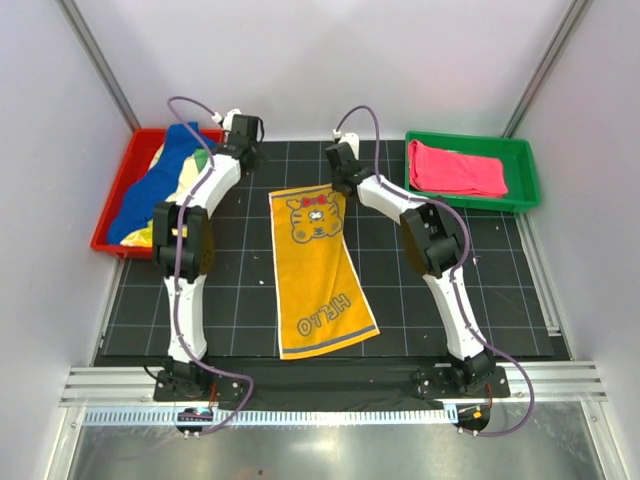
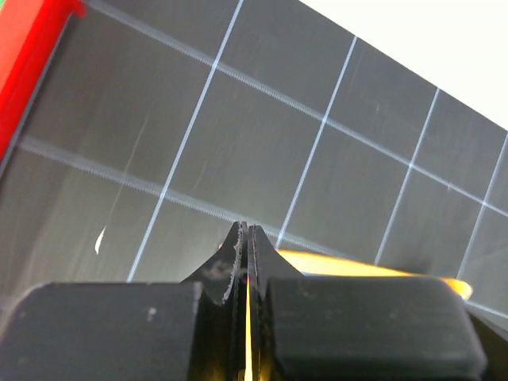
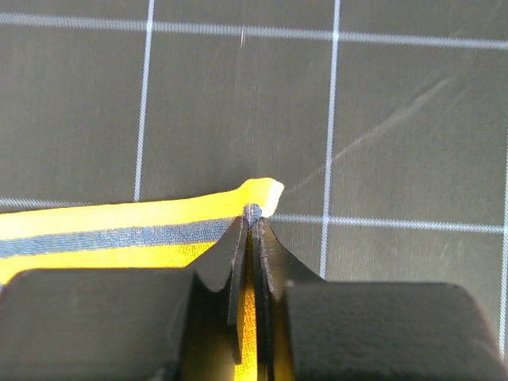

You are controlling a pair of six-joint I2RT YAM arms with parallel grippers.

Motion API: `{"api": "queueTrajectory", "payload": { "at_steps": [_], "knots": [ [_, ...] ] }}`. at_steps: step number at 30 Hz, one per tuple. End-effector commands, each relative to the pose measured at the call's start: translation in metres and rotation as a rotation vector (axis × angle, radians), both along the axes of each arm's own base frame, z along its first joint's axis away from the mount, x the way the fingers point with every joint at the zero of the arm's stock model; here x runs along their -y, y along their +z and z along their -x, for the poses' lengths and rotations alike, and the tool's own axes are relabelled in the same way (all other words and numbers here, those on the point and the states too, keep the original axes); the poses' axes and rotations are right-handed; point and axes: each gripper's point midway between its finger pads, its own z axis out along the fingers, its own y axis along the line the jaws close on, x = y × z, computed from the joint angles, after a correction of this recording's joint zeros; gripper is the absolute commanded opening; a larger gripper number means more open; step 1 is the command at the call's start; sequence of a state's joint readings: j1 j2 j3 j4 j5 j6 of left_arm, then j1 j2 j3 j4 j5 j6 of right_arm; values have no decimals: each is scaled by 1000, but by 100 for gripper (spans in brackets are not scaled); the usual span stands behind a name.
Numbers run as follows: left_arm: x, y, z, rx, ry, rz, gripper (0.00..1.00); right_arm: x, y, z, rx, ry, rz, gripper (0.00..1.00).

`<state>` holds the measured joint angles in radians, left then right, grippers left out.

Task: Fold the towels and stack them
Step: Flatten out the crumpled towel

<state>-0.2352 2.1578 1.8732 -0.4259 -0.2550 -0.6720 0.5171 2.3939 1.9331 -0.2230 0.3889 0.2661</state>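
The orange-yellow tiger towel (image 1: pixel 315 270) lies flat and lengthwise in the middle of the black grid mat (image 1: pixel 480 300). My right gripper (image 1: pixel 342 183) is at its far right corner. In the right wrist view the right gripper (image 3: pixel 252 216) is shut on that corner of the towel (image 3: pixel 119 218), at the blue stripe. My left gripper (image 1: pixel 247 157) hovers just left of the far left corner. In the left wrist view the left gripper (image 2: pixel 244 230) is shut, its tips bare over the mat, and the towel's edge (image 2: pixel 357 266) shows just behind it.
At the left, a red tray (image 1: pixel 110 225) holds a heap of blue (image 1: pixel 155 185), green and yellow towels; its rim (image 2: pixel 28 55) is close to my left gripper. A green tray (image 1: pixel 525 170) at the back right holds a folded pink-red towel (image 1: pixel 455 168).
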Motion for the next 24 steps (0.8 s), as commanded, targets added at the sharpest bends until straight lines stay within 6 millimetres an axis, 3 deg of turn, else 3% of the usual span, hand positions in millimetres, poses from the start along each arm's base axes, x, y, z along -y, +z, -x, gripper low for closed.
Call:
{"api": "queueTrajectory", "payload": {
  "at_steps": [1, 2, 3, 4, 5, 7, 11, 12, 15, 19, 24],
  "knots": [
    [3, 17, -28, 45, -105, -1, 0, 4, 52, -27, 143, -40, -104, 12],
    [4, 2, -29, 10, -108, 17, 0, 5, 57, -33, 150, -42, -109, 14],
    [1, -1, -28, -16, -99, 37, 0, 10, 55, -36, 140, -47, -103, 20],
    [5, -5, -28, -25, -111, 51, 0, 13, 38, -34, 96, -49, -83, 22],
    [6, -10, -28, -38, -109, 52, 1, 12, 44, -39, 103, -47, -91, 24],
    [6, -32, -24, -91, -105, 59, 17, 14, 40, -40, 89, -44, -92, 30],
    [14, -59, -16, -162, -123, 86, 38, 16, 31, -40, 81, -37, -72, 49],
    [13, -69, -10, -188, -121, 86, 45, 17, 31, -41, 80, -36, -73, 51],
    [21, -75, -9, -182, -146, 97, 57, 18, 22, -43, 59, -31, -86, 54],
    [30, -91, -8, -210, -174, 94, 62, 20, 14, -46, 34, -27, -97, 54],
    [36, -106, 2, -258, -171, 47, 59, 25, 5, -49, 19, -30, -91, 54]
  ]
}}
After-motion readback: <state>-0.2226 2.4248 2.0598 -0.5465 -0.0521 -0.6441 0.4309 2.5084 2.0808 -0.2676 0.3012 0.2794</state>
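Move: The towel's free far-left corner is my left hand's target, about 3 cm to its right, a centimetre nearer me and some 12 cm below. The printed face lies around 17 cm to that hand's right and 8 cm nearer me. My right hand already pinches the far-right corner; its laying spot is bare table about 4 cm ahead, 2 cm right and 4 cm below. From my right hand, the free corner is roughly 22 cm left, 1 cm back and 4 cm below. I finish pulling the far-right corner outward and a little right with my right hand, opening its fingers as it goes about 3.5 cm forward and rises slightly, then sink it about 4 cm to hover open over that corner. My left hand overshoots forward a touch, then drops about 10 cm onto the far-left corner, drawing back and easing right, tipping down some 15 degrees and opening wide around it. ##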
